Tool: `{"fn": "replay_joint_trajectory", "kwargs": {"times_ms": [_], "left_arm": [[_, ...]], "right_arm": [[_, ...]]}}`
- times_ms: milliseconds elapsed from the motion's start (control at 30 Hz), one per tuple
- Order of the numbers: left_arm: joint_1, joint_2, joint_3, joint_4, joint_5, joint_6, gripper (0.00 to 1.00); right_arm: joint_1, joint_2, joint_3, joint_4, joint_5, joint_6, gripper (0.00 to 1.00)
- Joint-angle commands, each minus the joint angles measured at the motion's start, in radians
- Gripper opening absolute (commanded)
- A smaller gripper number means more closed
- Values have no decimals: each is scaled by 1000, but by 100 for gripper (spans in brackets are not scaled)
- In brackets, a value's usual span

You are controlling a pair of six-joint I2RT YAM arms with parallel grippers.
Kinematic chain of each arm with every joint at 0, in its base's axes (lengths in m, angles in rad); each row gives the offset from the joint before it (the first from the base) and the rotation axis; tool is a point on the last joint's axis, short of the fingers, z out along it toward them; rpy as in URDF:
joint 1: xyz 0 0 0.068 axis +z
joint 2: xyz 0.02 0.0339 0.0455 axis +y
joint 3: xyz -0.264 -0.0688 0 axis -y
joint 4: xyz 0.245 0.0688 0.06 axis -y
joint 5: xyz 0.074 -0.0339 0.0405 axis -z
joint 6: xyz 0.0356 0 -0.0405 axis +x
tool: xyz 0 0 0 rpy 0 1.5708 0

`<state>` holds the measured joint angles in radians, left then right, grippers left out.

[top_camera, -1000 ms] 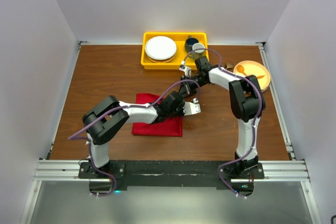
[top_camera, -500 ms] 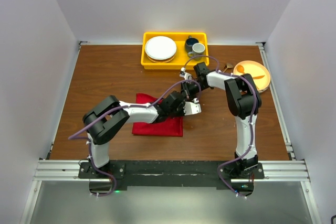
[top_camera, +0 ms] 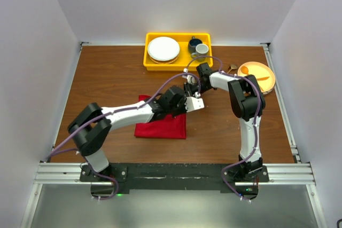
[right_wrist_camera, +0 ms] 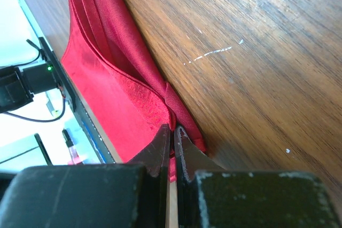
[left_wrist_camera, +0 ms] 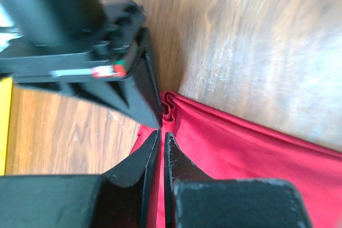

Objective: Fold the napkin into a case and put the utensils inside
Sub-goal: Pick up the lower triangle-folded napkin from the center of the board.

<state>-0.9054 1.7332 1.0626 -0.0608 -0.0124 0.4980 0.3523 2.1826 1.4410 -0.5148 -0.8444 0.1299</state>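
The red napkin [top_camera: 160, 125] lies folded flat at mid-table. Both grippers meet at its far right corner. My right gripper [top_camera: 188, 90] [right_wrist_camera: 174, 127] is shut on a bunched fold of the napkin [right_wrist_camera: 107, 78] at that corner. My left gripper [top_camera: 189, 101] [left_wrist_camera: 161, 133] sits right beside it, jaws only a slit apart, with red napkin [left_wrist_camera: 240, 148] showing in the slit. The right gripper's black finger [left_wrist_camera: 136, 94] crosses the left wrist view just above my left tips. Gold utensils [top_camera: 252, 71] lie on the orange plate [top_camera: 267, 81] at the right.
A yellow tray [top_camera: 152, 67] at the back holds white plates [top_camera: 163, 49] and two cups [top_camera: 199, 46]. White walls close in the table on three sides. Both arms crowd the area just right of the napkin.
My right gripper came down at the napkin's corner. My left arm stretched out and its gripper rose slightly; its jaws eased a little.
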Motion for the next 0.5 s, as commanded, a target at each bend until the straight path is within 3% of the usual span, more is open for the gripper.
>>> {"fn": "replay_joint_trajectory", "kwargs": {"times_ms": [0, 67, 200, 467], "left_arm": [[32, -138, -29, -131, 100, -119, 10], [65, -191, -87, -171, 152, -160, 9], [231, -251, -167, -223, 290, -289, 9], [445, -209, -234, -229, 485, -435, 6]], "right_arm": [[-4, 25, 10, 16, 134, -62, 0], [-4, 5, 9, 18, 119, -72, 0], [-4, -29, 7, 22, 96, -111, 0], [8, -89, 15, -1, 91, -254, 0]]}}
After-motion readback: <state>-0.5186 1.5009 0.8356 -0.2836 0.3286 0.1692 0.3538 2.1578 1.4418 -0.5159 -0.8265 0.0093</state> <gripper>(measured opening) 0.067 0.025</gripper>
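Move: The left hand, nearly shut and empty, hovers about 7 cm above the table over the red napkin's right part. The napkin's left edge lies about 16 cm to its left and 3 cm back, the napkin's middle some 7 cm left and 3 cm back, and the yellow tray roughly 25 cm straight ahead. The right hand already pinches the far right corner; the napkin's middle is about 10 cm to its left and 7 cm back. Leftward in a quick arc, the left hand crosses above the napkin towards its left edge, about 13 cm in all: it first rises some 3 cm while easing back, then sweeps left and sinks about 5 cm, the wrist tipping the fingers more steeply down, with a roughly 35-degree turn altogether. Its fingers stay nearly closed. The right hand keeps its pinch on the far right corner and barely stirs, just starting to tilt at the end. ##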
